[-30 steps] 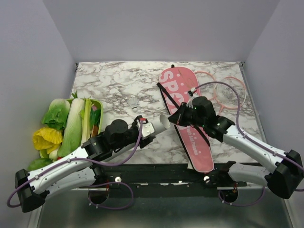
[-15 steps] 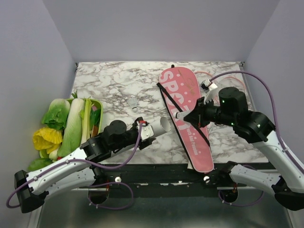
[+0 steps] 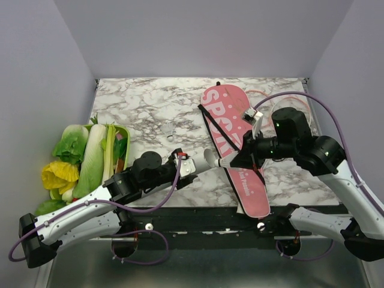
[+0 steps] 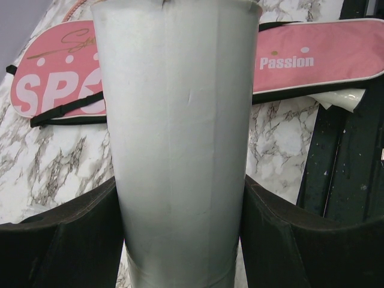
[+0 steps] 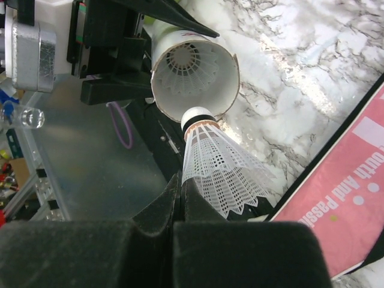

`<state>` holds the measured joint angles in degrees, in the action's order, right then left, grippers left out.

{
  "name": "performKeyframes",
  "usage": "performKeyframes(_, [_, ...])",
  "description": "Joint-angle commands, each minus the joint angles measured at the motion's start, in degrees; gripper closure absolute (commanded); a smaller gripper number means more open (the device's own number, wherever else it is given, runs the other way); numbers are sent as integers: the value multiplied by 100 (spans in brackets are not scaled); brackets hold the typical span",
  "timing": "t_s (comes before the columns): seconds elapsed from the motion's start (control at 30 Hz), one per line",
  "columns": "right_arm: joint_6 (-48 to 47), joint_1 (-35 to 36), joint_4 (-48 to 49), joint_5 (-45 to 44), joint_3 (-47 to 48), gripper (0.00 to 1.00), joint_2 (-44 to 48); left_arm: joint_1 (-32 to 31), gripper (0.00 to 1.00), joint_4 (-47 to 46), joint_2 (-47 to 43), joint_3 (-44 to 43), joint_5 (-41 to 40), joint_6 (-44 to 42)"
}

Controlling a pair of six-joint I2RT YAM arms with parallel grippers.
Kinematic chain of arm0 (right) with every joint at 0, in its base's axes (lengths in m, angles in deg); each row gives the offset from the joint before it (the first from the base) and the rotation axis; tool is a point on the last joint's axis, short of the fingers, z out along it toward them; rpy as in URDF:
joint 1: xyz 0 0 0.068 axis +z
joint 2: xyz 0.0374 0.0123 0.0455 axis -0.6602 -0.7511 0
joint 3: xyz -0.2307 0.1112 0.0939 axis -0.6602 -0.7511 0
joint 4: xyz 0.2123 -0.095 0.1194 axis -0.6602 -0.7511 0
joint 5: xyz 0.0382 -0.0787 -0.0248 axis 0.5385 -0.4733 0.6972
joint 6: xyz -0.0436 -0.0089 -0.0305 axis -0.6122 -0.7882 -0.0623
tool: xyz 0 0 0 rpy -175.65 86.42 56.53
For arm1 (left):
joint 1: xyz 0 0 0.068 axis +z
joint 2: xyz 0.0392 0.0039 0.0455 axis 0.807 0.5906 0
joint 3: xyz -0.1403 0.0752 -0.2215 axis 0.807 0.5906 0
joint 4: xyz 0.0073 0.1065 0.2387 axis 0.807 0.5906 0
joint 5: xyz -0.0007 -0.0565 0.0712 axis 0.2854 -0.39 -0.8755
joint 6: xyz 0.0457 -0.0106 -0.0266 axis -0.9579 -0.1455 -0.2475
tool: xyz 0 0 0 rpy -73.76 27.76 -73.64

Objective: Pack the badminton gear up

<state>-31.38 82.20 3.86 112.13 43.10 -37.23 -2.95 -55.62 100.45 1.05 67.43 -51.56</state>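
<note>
My left gripper (image 3: 191,166) (image 4: 180,240) is shut on a white tube (image 3: 203,161) (image 4: 180,132), held nearly level with its open mouth (image 5: 195,78) facing right. One shuttlecock (image 5: 191,63) sits deep inside it. My right gripper (image 3: 238,158) (image 5: 182,192) is shut on the skirt edge of a second white shuttlecock (image 3: 225,161) (image 5: 222,168), whose cork touches the lower rim of the tube's mouth. The pink "SPORT" cover (image 3: 231,129) (image 4: 312,57) (image 5: 354,198) lies on the marble beneath both. Pink racket frames (image 3: 264,92) show at the back right, mostly hidden by my right arm.
A green tray (image 3: 123,141) of leafy vegetables stands at the left edge. Another small white shuttlecock (image 3: 170,130) lies on the marble behind my left gripper. The table's black front rail (image 3: 198,216) runs in front of the tube and under the cover's handle end.
My right arm rose off the cover with the shuttlecock, then swung left, bringing its cork to the tube's mouth. The left arm held the tube still.
</note>
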Motion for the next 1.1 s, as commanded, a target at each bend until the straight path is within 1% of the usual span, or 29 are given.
performKeyframes(0.0, [2, 34, 133, 496, 49, 99, -117, -47, 100, -77, -15, -5, 188, 10])
performKeyframes(0.13, [116, 78, 397, 611, 58, 99, -249, -64, 100, -50, -50, -14, 188, -7])
performKeyframes(0.3, [107, 104, 494, 663, 155, 99, -547, -82, 100, -103, -68, -5, 337, 54])
performKeyframes(0.63, [318, 201, 1460, 910, -170, 99, -908, -134, 100, -182, -68, 3, 469, 116])
performKeyframes(0.8, [652, 288, 2031, 1059, -539, 99, -900, -134, 100, -209, -77, 4, 487, 125])
performKeyframes(0.93, [951, 438, 2707, 1191, -1118, 99, -900, -134, 100, -252, -94, 12, 469, 133])
performKeyframes(1.07, [1258, 622, 3165, 1182, -1479, 99, -882, -134, 100, -296, -130, 47, 452, 133])
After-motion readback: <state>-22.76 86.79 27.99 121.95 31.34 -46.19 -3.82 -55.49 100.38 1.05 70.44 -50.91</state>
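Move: The right hand, still pinching a shuttlecock by its skirt with the cork leading, has the open tube mouth about 7 cm to its left, 2 cm ahead and 3 cm lower. The left gripper around the tube is some 14 cm to its left, 2 cm back and 9 cm lower; the pink racket bag's middle is roughly 17 cm ahead, 7 cm right and 20 cm below. From the left hand, the mouth is about 7 cm right, 4 cm ahead and 6 cm up. Leftward about 8 cm, the right hand carries the shuttlecock cork first into the tube mouth, fingers staying shut on the skirt; it sinks about 4 cm, mostly near the end, and the wrist turns slightly counter-clockwise with some tilt. The left hand keeps its grip around the tube while easing back about 1 cm. ##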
